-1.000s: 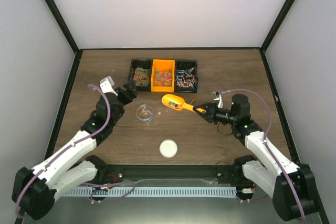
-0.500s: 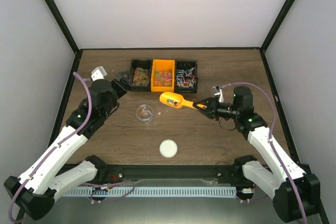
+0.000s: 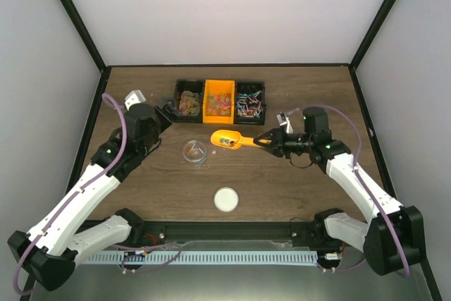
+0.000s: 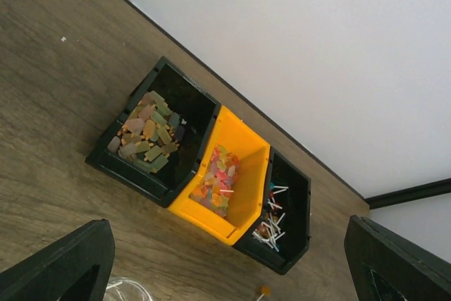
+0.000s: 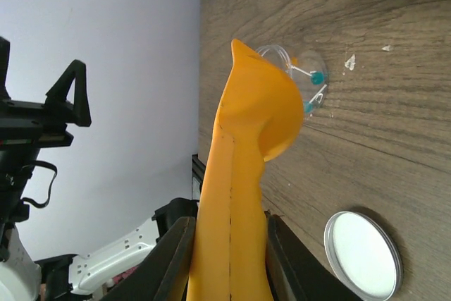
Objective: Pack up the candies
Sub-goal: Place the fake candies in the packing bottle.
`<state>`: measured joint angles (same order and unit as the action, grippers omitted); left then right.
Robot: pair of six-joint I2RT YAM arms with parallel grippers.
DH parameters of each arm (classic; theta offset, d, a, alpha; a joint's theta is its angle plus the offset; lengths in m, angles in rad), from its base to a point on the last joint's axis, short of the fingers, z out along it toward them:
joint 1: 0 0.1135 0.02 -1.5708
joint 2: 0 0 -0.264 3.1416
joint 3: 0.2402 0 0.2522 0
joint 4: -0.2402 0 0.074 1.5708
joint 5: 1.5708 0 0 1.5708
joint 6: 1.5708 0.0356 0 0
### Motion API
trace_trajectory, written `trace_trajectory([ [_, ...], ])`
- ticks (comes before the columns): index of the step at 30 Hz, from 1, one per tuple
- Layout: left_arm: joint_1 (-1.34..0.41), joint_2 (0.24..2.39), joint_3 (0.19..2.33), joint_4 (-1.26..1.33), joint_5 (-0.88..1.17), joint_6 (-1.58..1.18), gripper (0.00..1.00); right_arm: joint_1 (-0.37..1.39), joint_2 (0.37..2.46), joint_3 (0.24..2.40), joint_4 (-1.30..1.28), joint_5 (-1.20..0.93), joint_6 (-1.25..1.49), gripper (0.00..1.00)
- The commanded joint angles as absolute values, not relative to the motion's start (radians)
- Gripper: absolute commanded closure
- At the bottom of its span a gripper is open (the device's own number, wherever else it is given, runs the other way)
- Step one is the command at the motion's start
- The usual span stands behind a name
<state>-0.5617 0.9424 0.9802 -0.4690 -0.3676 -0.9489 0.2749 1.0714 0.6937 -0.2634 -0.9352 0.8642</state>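
Note:
The candies lie in three bins: brownish-green gummies (image 4: pixel 146 135) in the left black bin (image 3: pixel 187 101), red and orange gummies (image 4: pixel 217 174) in the orange bin (image 3: pixel 219 100), small lollipops in the right black bin (image 3: pixel 250 100). My right gripper (image 3: pixel 266 140) (image 5: pixel 229 259) is shut on the handle of the orange scoop (image 3: pixel 227 139) (image 5: pixel 246 167), whose bowl hangs just right of the clear cup (image 3: pixel 195 151) (image 5: pixel 292 65). Two teal-tipped pieces (image 5: pixel 313 89) lie in the cup. My left gripper (image 3: pixel 166 113) (image 4: pixel 225 244) is open and empty, left of the bins.
A white round lid (image 3: pixel 226 199) (image 5: pixel 363 255) lies on the wooden table (image 3: pixel 282 181) near the front. One loose candy (image 4: pixel 262 291) sits on the wood in front of the right bin. Black frame posts and white walls enclose the table.
My left arm has risen a little. The right gripper has carried the scoop a little left, toward the cup.

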Motion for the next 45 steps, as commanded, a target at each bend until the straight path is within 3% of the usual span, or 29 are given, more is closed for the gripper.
trace_trajectory([
  [1,-0.563,0.951,0.996,-0.486,-0.361,-0.959,0.08,0.308,1.102,0.766,-0.293,-0.953,0.816,0.99],
  [20,-0.563,0.916,0.971,-0.533,-0.382,-0.979,0.08,0.478,1.294,0.939,-0.379,-0.811,0.761,0.99],
  [45,-0.561,0.891,0.92,-0.568,-0.397,-0.997,0.08,0.576,1.45,1.218,-0.636,-0.565,0.588,0.99],
])
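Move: The right hand holds the orange scoop with candies in it, its bowl to the left. The packing bottle stands about 19 cm to that hand's left and 3 cm farther out, some 15 cm lower. The white lid lies roughly 9 cm left and 10 cm back, the lollipop bin about 24 cm ahead and 1 cm left. From the left hand the bottle is some 6 cm right, 2 cm back and far below. Bring the right gripper about 7 cm left towards the bottle, easing some 3 cm forward in the second half and sinking only slightly. Keep the grip on the scoop handle and dip its bowl end roughly 20 degrees towards the bottle's mouth, swinging it a little counter-clockwise. Let the empty, open left gripper sink about 3 cm. ##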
